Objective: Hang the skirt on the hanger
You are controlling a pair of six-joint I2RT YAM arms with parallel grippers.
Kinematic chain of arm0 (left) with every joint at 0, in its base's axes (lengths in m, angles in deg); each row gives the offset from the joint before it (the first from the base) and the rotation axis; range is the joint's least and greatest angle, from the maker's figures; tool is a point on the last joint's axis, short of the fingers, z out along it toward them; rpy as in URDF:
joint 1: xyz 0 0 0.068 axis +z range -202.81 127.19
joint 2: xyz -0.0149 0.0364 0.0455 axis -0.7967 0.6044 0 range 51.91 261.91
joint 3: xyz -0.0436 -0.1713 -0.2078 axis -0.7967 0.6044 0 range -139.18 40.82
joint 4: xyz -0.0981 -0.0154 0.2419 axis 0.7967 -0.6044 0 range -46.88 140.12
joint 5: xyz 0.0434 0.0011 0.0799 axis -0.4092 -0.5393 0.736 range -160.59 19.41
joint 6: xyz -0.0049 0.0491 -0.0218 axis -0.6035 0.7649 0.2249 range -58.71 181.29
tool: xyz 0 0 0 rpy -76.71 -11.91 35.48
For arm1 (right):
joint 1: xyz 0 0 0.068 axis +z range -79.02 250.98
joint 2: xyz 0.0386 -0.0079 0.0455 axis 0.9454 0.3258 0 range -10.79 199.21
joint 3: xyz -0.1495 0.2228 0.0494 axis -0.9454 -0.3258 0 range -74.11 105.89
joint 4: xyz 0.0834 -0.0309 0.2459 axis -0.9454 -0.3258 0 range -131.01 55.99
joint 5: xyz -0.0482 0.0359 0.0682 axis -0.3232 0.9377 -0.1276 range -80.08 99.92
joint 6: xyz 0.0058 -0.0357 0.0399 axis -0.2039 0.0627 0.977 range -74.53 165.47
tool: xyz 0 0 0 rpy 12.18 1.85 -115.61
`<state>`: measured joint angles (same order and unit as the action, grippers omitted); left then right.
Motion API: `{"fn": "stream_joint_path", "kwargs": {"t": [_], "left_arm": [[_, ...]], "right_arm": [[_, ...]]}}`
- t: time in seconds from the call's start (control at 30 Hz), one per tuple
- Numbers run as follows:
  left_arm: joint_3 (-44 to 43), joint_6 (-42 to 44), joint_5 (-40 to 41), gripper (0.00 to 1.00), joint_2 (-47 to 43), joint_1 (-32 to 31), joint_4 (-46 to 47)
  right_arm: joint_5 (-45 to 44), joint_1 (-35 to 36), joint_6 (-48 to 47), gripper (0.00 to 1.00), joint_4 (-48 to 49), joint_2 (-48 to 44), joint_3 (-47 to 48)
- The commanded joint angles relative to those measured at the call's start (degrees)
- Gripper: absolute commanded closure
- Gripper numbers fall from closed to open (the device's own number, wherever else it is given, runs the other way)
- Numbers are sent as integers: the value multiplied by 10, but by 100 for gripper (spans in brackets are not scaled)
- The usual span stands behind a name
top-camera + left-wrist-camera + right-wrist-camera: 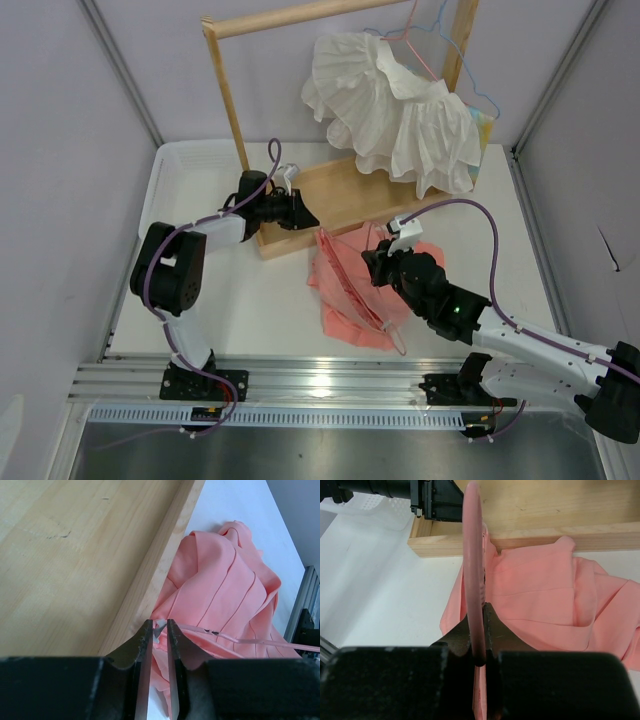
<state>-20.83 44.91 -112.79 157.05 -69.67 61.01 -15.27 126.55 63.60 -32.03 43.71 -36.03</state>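
The salmon-pink skirt (345,300) (225,595) (545,595) lies crumpled on the white table against the front of the wooden rack base. The pale-pink wire hanger (352,292) (250,641) (471,555) runs across it. My right gripper (378,258) (481,612) is shut on the hanger's wire, over the skirt's upper part. My left gripper (305,213) (160,630) sits at the base's front edge. Its jaws stand narrowly apart, with the skirt's edge and the hanger's small grey clip between the fingertips.
The wooden rack's base (340,195) (75,555) (545,510) borders the skirt at the back. A white ruffled garment (400,110) hangs from the rail, with a light-blue hanger (482,100) behind it. A white perforated tray (185,165) sits at the back left.
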Motion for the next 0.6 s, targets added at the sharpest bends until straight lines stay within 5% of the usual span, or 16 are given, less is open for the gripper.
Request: {"fn": "stream_joint_path", "kwargs": {"t": [0.0, 0.23, 0.57], "left_arm": [[-22, 18, -6, 80, 6, -5, 7], [-29, 20, 2, 98, 4, -12, -2], [-40, 16, 10, 100, -1, -19, -12]], "right_arm": [[-15, -6, -12, 100, 25, -3, 30], [-13, -6, -26, 100, 40, 1, 28], [0, -6, -49, 100, 79, 8, 17]]}}
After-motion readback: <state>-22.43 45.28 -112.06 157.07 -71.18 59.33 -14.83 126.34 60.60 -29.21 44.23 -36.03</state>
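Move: The skirt-covered far end of the hanger is right at my left fingertips, about 1 cm back, 1 cm right and 1 cm lower. From that hand, the wooden base's middle is some 5 cm ahead and 7 cm right, 9 cm down; the skirt's spread-out bulk is about 15 cm back and 11 cm right, also 9 cm down. From my right hand, holding the hanger by its hook, that end lies roughly 12 cm ahead, 13 cm left and 9 cm below. I shut my left fingers from about a quarter open to fully closed at the skirt-covered hanger end, and as they close I ease that hand about 1 cm to the right along the hanger, rising slightly; whether cloth is pinched can't be seen. My right hand keeps its grip on the hanger by the hook, lifting it less than 1 cm with a slight upward tilt. ##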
